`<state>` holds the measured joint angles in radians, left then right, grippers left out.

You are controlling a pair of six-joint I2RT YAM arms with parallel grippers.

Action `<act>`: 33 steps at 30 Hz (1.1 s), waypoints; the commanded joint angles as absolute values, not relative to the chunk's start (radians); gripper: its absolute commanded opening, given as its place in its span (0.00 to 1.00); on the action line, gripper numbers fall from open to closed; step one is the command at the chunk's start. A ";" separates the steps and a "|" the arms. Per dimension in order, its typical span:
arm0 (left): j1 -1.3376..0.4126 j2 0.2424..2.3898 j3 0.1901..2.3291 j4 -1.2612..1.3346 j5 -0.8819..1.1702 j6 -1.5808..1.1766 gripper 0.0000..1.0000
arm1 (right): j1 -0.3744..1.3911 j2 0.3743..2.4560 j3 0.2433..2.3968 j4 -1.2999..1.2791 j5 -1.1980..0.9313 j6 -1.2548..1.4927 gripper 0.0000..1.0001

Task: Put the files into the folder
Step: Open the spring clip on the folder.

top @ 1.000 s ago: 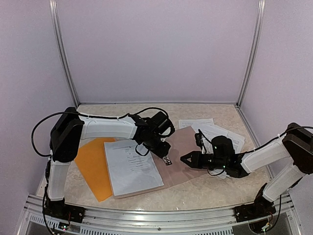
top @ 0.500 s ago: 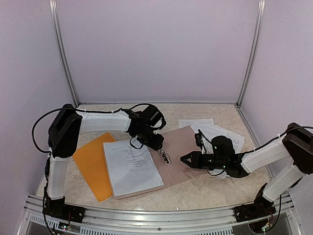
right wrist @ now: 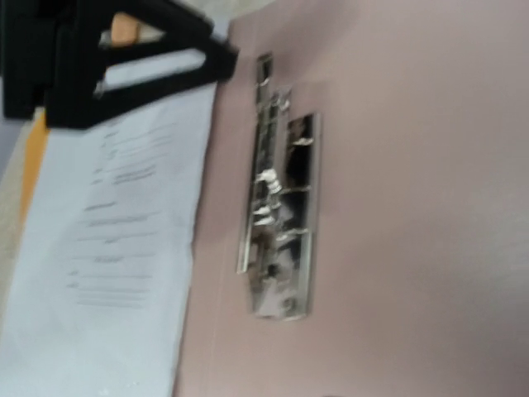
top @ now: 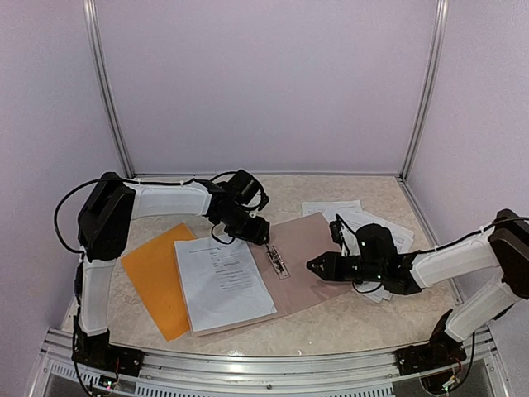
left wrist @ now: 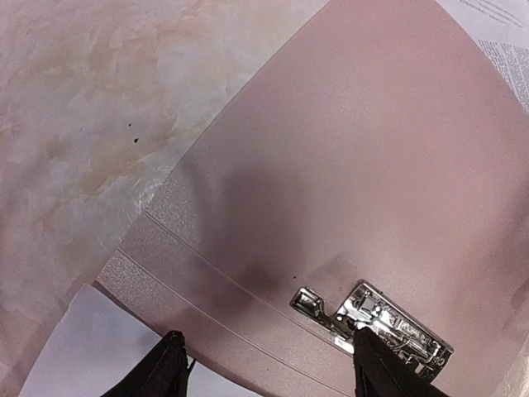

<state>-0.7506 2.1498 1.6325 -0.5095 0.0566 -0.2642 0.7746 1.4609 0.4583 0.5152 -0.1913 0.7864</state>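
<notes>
The orange folder (top: 153, 277) lies flat at the front left. One of the files, a printed white sheet (top: 223, 281), rests on the left half of a grey-brown clipboard (top: 310, 240); more files (top: 368, 222) lie spread at the right. My left gripper (top: 256, 234) hovers over the clipboard's far left corner. Its fingers (left wrist: 169, 372) stand open with nothing between them, and the metal clip (left wrist: 372, 318) is just ahead of them. My right gripper (top: 314, 265) points left at the clip (right wrist: 281, 215) from beside it. Its own fingertips are out of the right wrist view.
The sheet (right wrist: 116, 248) partly overlaps the folder's right edge. The clipboard covers the middle of the marble-patterned table (top: 347, 322). Pale walls and metal posts (top: 111, 107) close in the back and sides.
My left gripper has drawn back from the metal clip toward the far left and opened wider. My right gripper has shifted only slightly.
</notes>
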 commanded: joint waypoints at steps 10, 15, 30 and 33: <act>-0.734 1.853 1.362 -0.357 0.169 -0.382 0.82 | 0.543 1.309 0.713 -0.057 0.189 0.546 0.65; -0.739 1.797 1.290 -0.328 0.166 -0.400 0.84 | 0.380 1.351 0.755 -0.057 0.158 0.488 0.73; -0.753 1.798 1.284 -0.343 0.175 -0.371 0.85 | 0.185 1.624 0.817 0.030 0.005 0.479 0.71; -0.753 1.808 1.294 -0.347 0.177 -0.362 0.85 | 0.177 1.649 0.809 0.045 -0.030 0.485 0.69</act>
<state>-0.7479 1.8030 1.2842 -0.3454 0.1596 -0.3870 0.1951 1.6196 0.8291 0.0055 0.0265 0.4721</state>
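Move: The spring clip, its lever already swung out, lies about 6 cm back and 4 to the right of the left hand, roughly 3 below; the file in the folder is some 11 cm back and 10 left of that hand. The loose papers lie about 11 cm ahead and 20 right of the right hand, 7 below. From the right hand, the clip is around 9 cm left, 4 ahead; the folder's bare cover is centred 4 ahead, 1 right. Back about 5 cm, slightly left, then up some 6, the left hand withdraws from the clip lever, spreading its fingers wider, then stays above the folder. The right hand sweeps right about 22 cm and forward 16, rising first and sinking later, from the bare cover to over the loose papers, fingers opening as its wrist turns some 30 degrees clockwise and rolls. ##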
